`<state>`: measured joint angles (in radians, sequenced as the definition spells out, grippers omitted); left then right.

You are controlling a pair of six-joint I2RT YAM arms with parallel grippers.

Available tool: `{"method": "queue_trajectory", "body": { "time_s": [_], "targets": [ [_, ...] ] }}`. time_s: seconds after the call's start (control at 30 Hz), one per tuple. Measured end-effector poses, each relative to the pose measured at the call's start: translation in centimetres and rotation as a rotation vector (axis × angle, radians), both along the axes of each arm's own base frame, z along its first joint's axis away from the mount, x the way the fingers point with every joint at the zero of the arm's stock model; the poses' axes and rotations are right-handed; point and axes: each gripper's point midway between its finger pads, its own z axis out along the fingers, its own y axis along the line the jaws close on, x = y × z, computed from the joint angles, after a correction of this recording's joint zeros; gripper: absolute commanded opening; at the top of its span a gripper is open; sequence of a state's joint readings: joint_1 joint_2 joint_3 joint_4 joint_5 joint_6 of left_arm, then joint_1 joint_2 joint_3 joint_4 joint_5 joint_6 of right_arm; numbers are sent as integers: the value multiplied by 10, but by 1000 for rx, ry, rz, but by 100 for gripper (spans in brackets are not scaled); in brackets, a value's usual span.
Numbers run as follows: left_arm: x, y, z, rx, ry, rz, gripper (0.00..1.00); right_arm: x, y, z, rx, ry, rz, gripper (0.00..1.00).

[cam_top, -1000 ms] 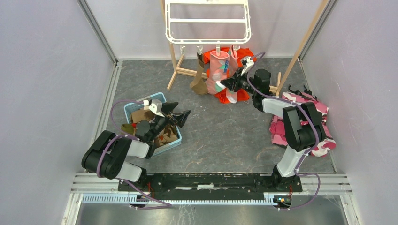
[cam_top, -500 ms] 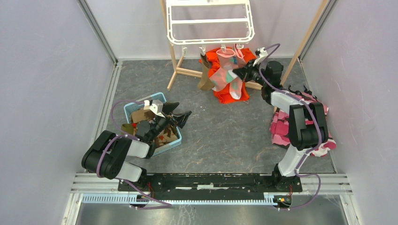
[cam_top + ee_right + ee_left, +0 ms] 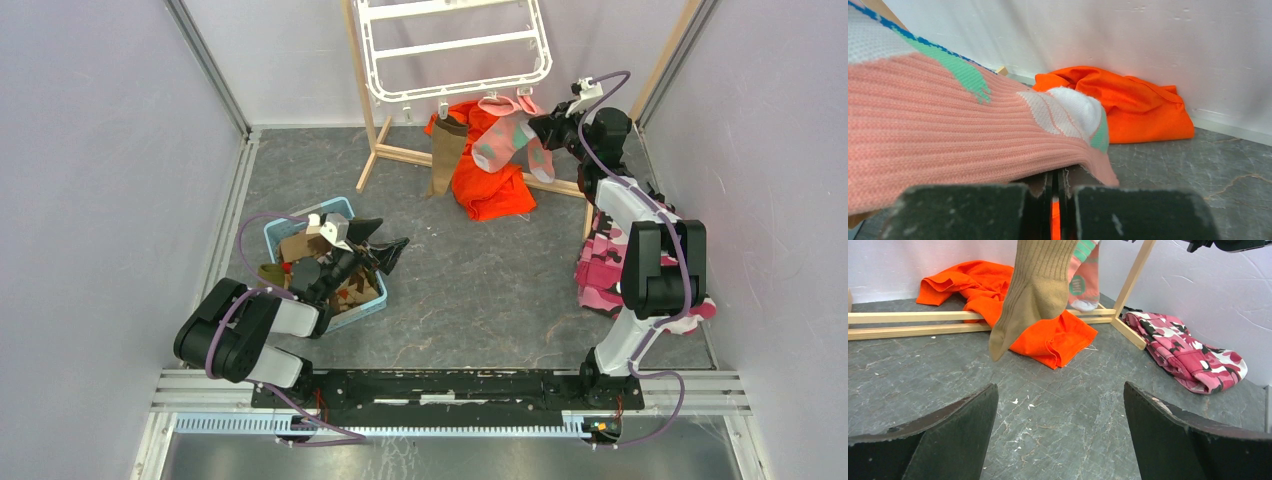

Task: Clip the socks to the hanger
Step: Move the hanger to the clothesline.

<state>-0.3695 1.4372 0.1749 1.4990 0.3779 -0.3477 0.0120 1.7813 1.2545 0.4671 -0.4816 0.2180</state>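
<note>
The white hanger (image 3: 450, 50) hangs tilted at the back on the wooden stand. Under it dangle a brown sock (image 3: 443, 160) (image 3: 1033, 295) and pink socks with teal patches (image 3: 497, 140) (image 3: 1083, 280). My right gripper (image 3: 548, 130) (image 3: 1056, 192) is raised at their right, shut on a pink sock (image 3: 948, 130), whose lower end it holds up sideways over its fingers. More socks (image 3: 335, 280) lie in the blue basket (image 3: 290, 225). My left gripper (image 3: 385, 250) (image 3: 1058, 430) hovers open at the basket's right edge with nothing between its fingers.
An orange garment (image 3: 490, 185) (image 3: 1048, 335) (image 3: 1138, 110) lies under the hanger on the stand's base. The stand's wooden legs (image 3: 375, 130) (image 3: 1130, 275) frame the back. A pink camouflage cloth (image 3: 600, 270) (image 3: 1193, 350) lies at the right wall.
My right gripper has shut and swung up and to the right, pulling the pink sock's end with it. The hanger has tilted and the socks have swung right. The left arm has not moved.
</note>
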Motion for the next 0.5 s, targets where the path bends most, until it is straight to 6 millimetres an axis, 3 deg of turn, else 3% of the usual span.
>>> {"method": "queue_trajectory", "body": {
  "time_s": [0.1, 0.3, 0.4, 0.5],
  "targets": [
    [-1, -2, 0, 1, -1, -8, 100, -6, 7, -2, -7, 4, 50, 24],
    [-4, -4, 0, 5, -2, -24, 100, -41, 15, -4, -44, 9, 124, 31],
    [-4, -5, 1, 4, -5, -26, 100, -55, 14, 12, -80, -31, 131, 47],
    [-5, -5, 2, 3, -10, -29, 100, -65, 14, 30, -123, -83, 146, 53]
  ]
}}
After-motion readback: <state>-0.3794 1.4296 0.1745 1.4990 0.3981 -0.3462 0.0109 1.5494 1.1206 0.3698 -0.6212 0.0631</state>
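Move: The hanger's near right corner is about 5 cm ahead of the right hand, 1 cm to its right and 10 cm above it. The pink socks hang some 5 cm to the hand's left, 2 cm back and 3 cm lower; the brown sock is roughly 16 cm left, 4 cm back and 6 cm lower. From the left hand, that corner lies about 28 cm ahead, 29 cm right and 17 cm up. Right fingers open about halfway while the hand backs some 6 cm beside the pink socks, finally rising 3 cm. ##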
